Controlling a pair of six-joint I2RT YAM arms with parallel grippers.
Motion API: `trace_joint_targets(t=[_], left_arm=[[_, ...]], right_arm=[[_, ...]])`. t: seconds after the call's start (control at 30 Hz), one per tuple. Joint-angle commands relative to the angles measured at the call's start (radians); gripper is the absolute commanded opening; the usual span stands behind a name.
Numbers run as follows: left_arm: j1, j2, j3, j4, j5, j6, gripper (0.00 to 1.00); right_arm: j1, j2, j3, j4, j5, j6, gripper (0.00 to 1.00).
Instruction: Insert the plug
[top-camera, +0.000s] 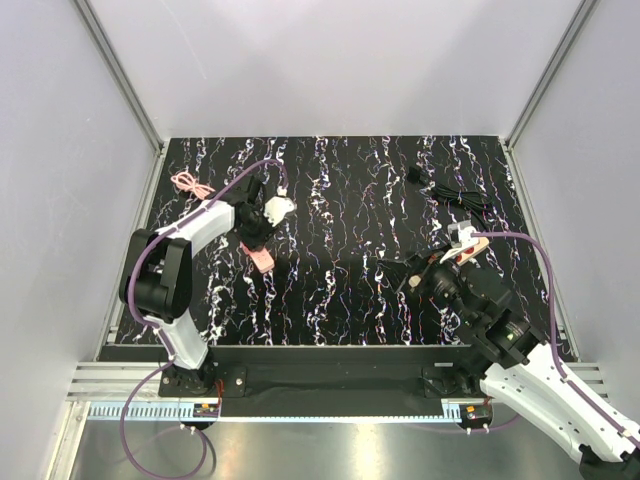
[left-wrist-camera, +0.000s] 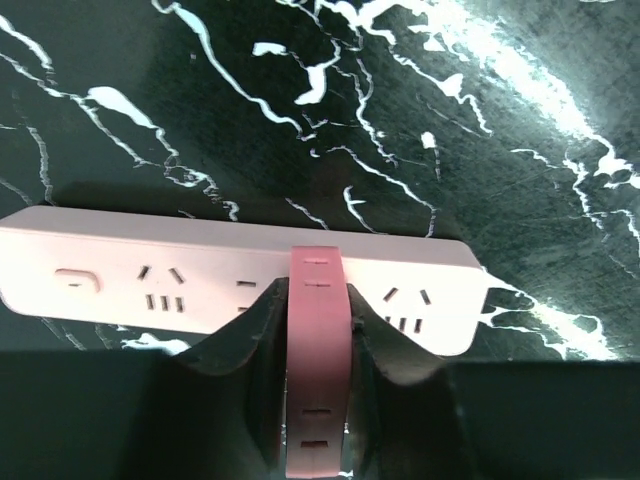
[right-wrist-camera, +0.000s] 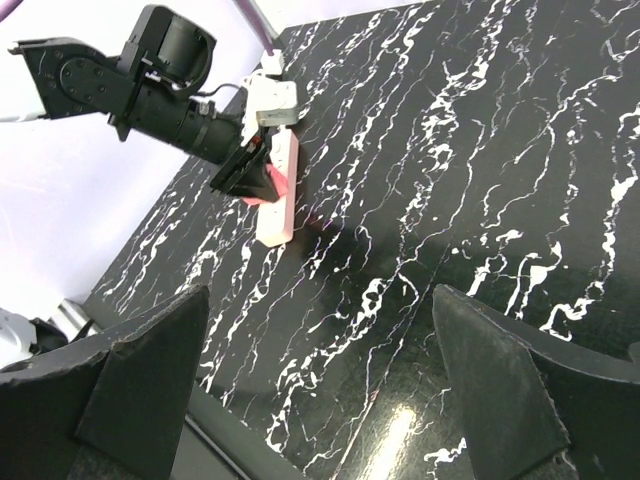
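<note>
The plug (left-wrist-camera: 318, 370), a pinkish-red rounded piece, stands upright between the dark fingers (left-wrist-camera: 245, 350) of my left gripper (left-wrist-camera: 318, 300), which is opening. Its front end meets the top face of the pale pink power strip (left-wrist-camera: 120, 285), between two socket groups. From above, the left gripper (top-camera: 256, 238) hangs over the strip (top-camera: 262, 260) at the mat's left. The right wrist view shows the plug (right-wrist-camera: 272, 183) pressed down on the strip (right-wrist-camera: 278, 215). My right gripper (right-wrist-camera: 320, 340) is wide open with nothing in it, high over the mat at the right (top-camera: 408, 276).
A loose pink cable (top-camera: 190, 183) lies at the back left of the black marbled mat (top-camera: 340, 200). A coiled black cord (top-camera: 457, 194) and a small black block (top-camera: 414, 173) lie at the back right. Grey walls close in the sides.
</note>
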Motion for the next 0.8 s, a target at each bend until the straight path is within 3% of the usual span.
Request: trace_joint_targets(t=[0.0,0.1,0.13,0.2,0.57,0.77], left_arm=[[0.003,-0.029,-0.016,-0.032,0.06,-0.027,0.43],[0.003,-0.061,0.006,-0.032,0.049,-0.041,0.61],[0.003,-0.069,0.02,-0.033,0.052,-0.044,0.71],[0.003,-0.096,0.035,-0.03,0.08,-0.038,0.99],[-0.028,-0.27,0.167,-0.01,0.114,-0.145,0.99],[-0.204,-0.386,0.242,0.077,0.08,-0.27,0.99]], right_arm=[[0.0,0.007,0.037,0.01,0.031,-0.018,1.0],[0.002,0.016,0.041,0.008,0.03,-0.013,1.0],[0.002,0.018,0.044,0.01,0.03,-0.012,1.0],[0.002,0.027,0.049,0.01,0.027,-0.009,1.0],[0.0,0.122,0.092,-0.004,0.013,0.045,1.0],[0.0,0.171,0.19,-0.146,0.066,0.073,1.0]])
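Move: The plug is already on the power strip, between the left hand's fingertips and at the hand point. The strip runs beneath it, its middle some 2 cm farther out, 2 cm to the left and 3 cm below the hand. The pink cable bundle lies about 15 cm ahead, 16 cm left and 4 cm below. From the right hand the plug is some 14 cm ahead, 26 cm left and 20 cm down. The plug is let go: the left fingers spread wide from their narrow grip as the hand eases back about 1 cm, then it climbs clear ever faster, roughly 18 cm, veering about 7 cm right late on. Its fingertips tilt forward and to the right, some 25 degrees. The empty, open right hand creeps about 2 cm forward, down and left. ##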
